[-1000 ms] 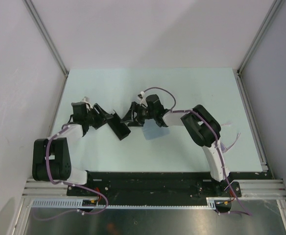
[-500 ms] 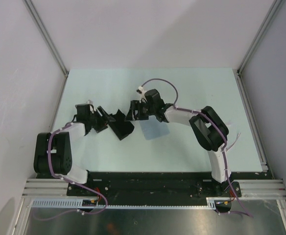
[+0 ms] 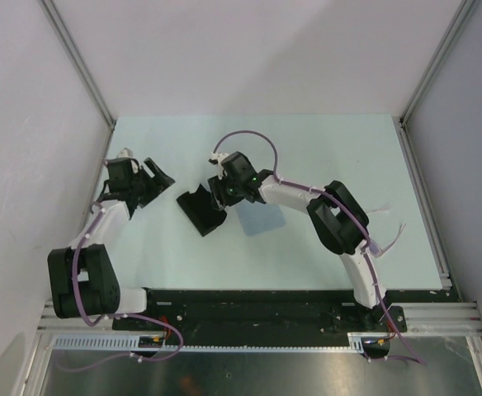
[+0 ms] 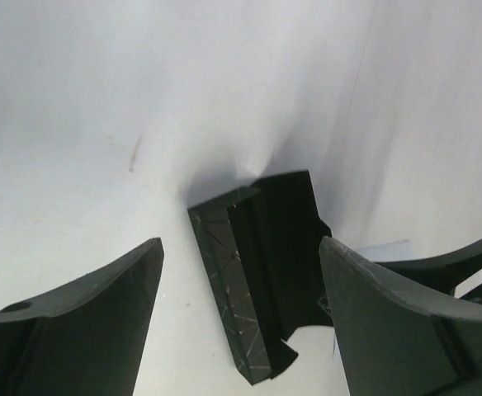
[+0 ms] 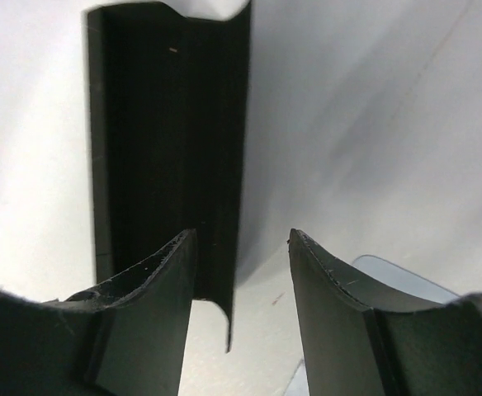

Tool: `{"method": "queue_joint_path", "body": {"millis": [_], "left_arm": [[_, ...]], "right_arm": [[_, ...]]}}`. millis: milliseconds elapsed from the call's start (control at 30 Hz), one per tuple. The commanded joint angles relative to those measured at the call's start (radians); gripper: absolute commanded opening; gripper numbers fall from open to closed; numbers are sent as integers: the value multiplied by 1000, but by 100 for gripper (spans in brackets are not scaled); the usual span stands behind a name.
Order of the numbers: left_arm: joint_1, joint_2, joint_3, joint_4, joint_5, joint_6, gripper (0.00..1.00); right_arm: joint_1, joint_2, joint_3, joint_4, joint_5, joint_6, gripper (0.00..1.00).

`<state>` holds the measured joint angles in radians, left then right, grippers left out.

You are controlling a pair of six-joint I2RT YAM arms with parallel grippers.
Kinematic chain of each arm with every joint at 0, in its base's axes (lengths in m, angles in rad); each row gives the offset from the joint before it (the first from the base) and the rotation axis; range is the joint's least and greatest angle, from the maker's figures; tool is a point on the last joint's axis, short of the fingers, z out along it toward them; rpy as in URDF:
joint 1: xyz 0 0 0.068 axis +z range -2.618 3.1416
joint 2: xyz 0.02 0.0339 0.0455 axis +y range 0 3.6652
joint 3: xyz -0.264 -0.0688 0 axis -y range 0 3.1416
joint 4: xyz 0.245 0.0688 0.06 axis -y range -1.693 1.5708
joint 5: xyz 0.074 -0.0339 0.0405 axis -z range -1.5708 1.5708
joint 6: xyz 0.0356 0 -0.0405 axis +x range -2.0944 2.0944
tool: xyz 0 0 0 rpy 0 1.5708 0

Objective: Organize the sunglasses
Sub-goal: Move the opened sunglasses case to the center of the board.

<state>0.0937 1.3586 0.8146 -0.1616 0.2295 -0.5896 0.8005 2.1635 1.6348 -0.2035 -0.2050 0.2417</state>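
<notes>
The sunglasses are out of view in every frame. A black oblong case [image 3: 200, 211] lies open on the table, left of centre. My left gripper [image 3: 155, 181] is open and empty, a little to the left of the case. In the left wrist view the case [image 4: 262, 272] lies ahead between the spread fingers [image 4: 101, 322]. My right gripper [image 3: 217, 193] is open at the case's right side. In the right wrist view the gripper [image 5: 241, 235] stands astride the case's [image 5: 167, 124] thin right wall, not closed on it.
A light blue cloth [image 3: 258, 218] lies flat just right of the case, under my right arm; its corner shows in the right wrist view [image 5: 398, 276]. White walls with metal rails enclose the table [image 3: 323, 148] on three sides.
My left gripper has pulled back to the left, away from the case. My right gripper has turned at the case's right edge.
</notes>
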Motion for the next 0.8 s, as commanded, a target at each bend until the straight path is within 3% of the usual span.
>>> {"method": "queue_joint_path", "body": {"millis": [0, 133, 333, 500, 767], "left_arm": [[46, -44, 54, -64, -24, 42, 82], [69, -41, 66, -67, -7, 37, 82], [78, -29, 72, -67, 13, 33, 83], [87, -26, 81, -69, 21, 37, 83], [89, -23, 70, -67, 44, 33, 83]], "right_arm": [[0, 44, 68, -66, 99, -54, 53], [0, 48, 77, -77, 92, -85, 50], [2, 30, 60, -102, -7, -165, 29], [0, 7, 43, -117, -31, -194, 20], [-3, -21, -9, -76, -25, 56, 8]]}}
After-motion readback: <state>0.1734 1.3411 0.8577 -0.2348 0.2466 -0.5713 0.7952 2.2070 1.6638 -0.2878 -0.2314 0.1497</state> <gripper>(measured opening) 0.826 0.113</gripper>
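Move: The opened sunglasses case lies with its middle some 4 cm to the right hand's left, 2 cm back and 5 cm below; its nearer long rim is almost under those open fingers. The blue cloth is about 12 cm to the right hand's right, 3 cm back and 6 cm below. From the left hand the case lies roughly 10 cm to the right, 4 cm back and 9 cm lower. The sunglasses case's near long rim, towards its back end, is what the right hand takes: it sinks about 3 cm and eases 1 cm right, fingers either side of the thin wall, then closes from half open to almost shut and pinches the rim. The open left hand draws some 3 cm left, away from the case, rising slightly. ##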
